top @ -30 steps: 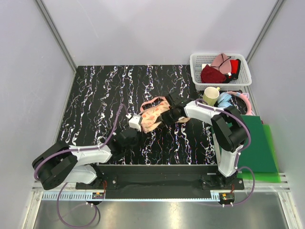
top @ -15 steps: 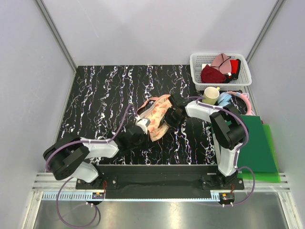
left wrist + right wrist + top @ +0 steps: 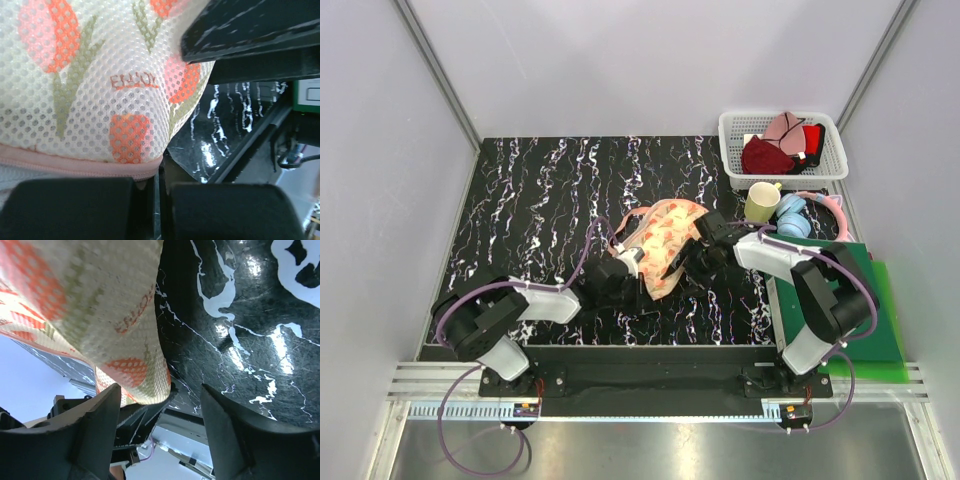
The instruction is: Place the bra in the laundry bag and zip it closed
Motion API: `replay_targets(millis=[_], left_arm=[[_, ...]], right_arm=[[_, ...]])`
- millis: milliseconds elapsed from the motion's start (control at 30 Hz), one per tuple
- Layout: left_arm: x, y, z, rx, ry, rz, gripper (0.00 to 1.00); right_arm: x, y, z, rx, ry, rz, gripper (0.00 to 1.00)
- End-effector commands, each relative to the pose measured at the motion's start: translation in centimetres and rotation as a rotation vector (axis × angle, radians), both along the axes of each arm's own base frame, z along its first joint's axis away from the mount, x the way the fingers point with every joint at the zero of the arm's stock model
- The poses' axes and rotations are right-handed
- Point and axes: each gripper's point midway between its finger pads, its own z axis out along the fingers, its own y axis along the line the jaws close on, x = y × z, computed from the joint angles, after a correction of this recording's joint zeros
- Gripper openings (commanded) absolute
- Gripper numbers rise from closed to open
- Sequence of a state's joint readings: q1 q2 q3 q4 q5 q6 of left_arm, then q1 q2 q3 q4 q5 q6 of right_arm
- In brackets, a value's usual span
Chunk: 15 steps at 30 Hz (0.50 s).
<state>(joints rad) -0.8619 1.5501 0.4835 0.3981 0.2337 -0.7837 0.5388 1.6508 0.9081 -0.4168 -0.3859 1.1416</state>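
The laundry bag (image 3: 670, 235), peach mesh with orange-red flowers and a pink zip edge, lies at the table's middle. It fills the left wrist view (image 3: 90, 85) and hangs into the right wrist view (image 3: 100, 305). My left gripper (image 3: 628, 262) is at the bag's near left edge. Its fingers are shut at the pink zip edge (image 3: 75, 162). My right gripper (image 3: 703, 245) is at the bag's right side, open wide, the bag's end just before its left finger (image 3: 159, 390). The bra is hidden.
A white basket (image 3: 724, 135) at the back right holds a dark red bra (image 3: 765, 157) and a pale pink garment (image 3: 785, 127). A yellow-green mug (image 3: 761, 202) and blue-and-pink headphones (image 3: 805, 212) sit in front of it. A green board (image 3: 865, 300) lies at the right edge.
My left gripper has moved to the right along the bag's near edge. The bag and my right gripper have shifted right, and the bag looks more spread open.
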Motion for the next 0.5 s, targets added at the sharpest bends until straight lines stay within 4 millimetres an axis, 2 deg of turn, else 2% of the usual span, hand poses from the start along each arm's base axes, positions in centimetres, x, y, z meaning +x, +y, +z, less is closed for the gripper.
replay_targets(millis=[0, 67, 133, 233, 267, 300, 333, 367, 400, 467], left_arm=[[0.4, -2.3, 2.8, -0.137, -0.001, -0.013, 0.00], [0.2, -2.4, 3.0, -0.159, 0.013, -0.013, 0.00], [0.2, -2.7, 3.2, -0.180, 0.015, -0.013, 0.00], [0.1, -2.9, 3.1, -0.189, 0.031, -0.014, 0.00], [0.1, -2.8, 2.9, -0.182, 0.037, -0.010, 0.00], [-0.1, -2.1, 2.0, -0.141, 0.060, 0.005, 0.00], [0.2, -1.7, 2.0, -0.120, 0.047, 0.028, 0.00], [0.3, -1.0, 1.5, -0.080, 0.044, 0.035, 0.00], [0.0, 0.3, 0.3, 0.005, 0.080, 0.053, 0.00], [0.8, 2.3, -0.3, 0.079, 0.066, 0.101, 0.00]], right_arm=[[0.6, 1.6, 1.3, 0.065, -0.051, -0.020, 0.65], [0.4, 2.0, 0.8, 0.080, -0.048, -0.037, 0.59], [0.7, 2.2, 0.3, 0.085, -0.058, -0.053, 0.47], [1.2, 2.3, -0.5, 0.075, -0.055, -0.075, 0.41], [1.3, 2.0, -0.8, 0.059, -0.061, -0.077, 0.28], [1.4, 1.9, -1.0, 0.050, -0.068, -0.080, 0.22], [1.5, 1.6, -1.2, 0.034, -0.070, -0.084, 0.17], [1.8, 1.1, -1.4, 0.021, -0.094, -0.058, 0.08], [2.1, 0.7, -1.5, 0.008, -0.107, -0.042, 0.04], [2.8, 0.0, -1.4, -0.001, -0.145, 0.019, 0.00]])
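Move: The laundry bag's near corner hangs just about between the open right fingers, some 3 cm left of the hand point, 1 cm back and 2 cm below it. The bag's body is centred about 10 cm ahead of the right hand and 3 cm to its left, with the strap 15 cm ahead and 11 cm left; the yellow mug stands some 19 cm ahead and 19 cm right. From the shut left hand, that corner is about 3 cm ahead, 4 cm right and 1 cm up. The right hand shuts its widely open fingers on the bag's near corner while easing about 1.5 cm left and sinking a little over 1 cm, so that the fingertips come to pinch the mesh beside the zip's end. The left hand, fingers still shut at the zip end just under the pink edge, lifts and slides right by about 1.5 cm towards that corner, then sinks most of the way back and returns about 1 cm left. ##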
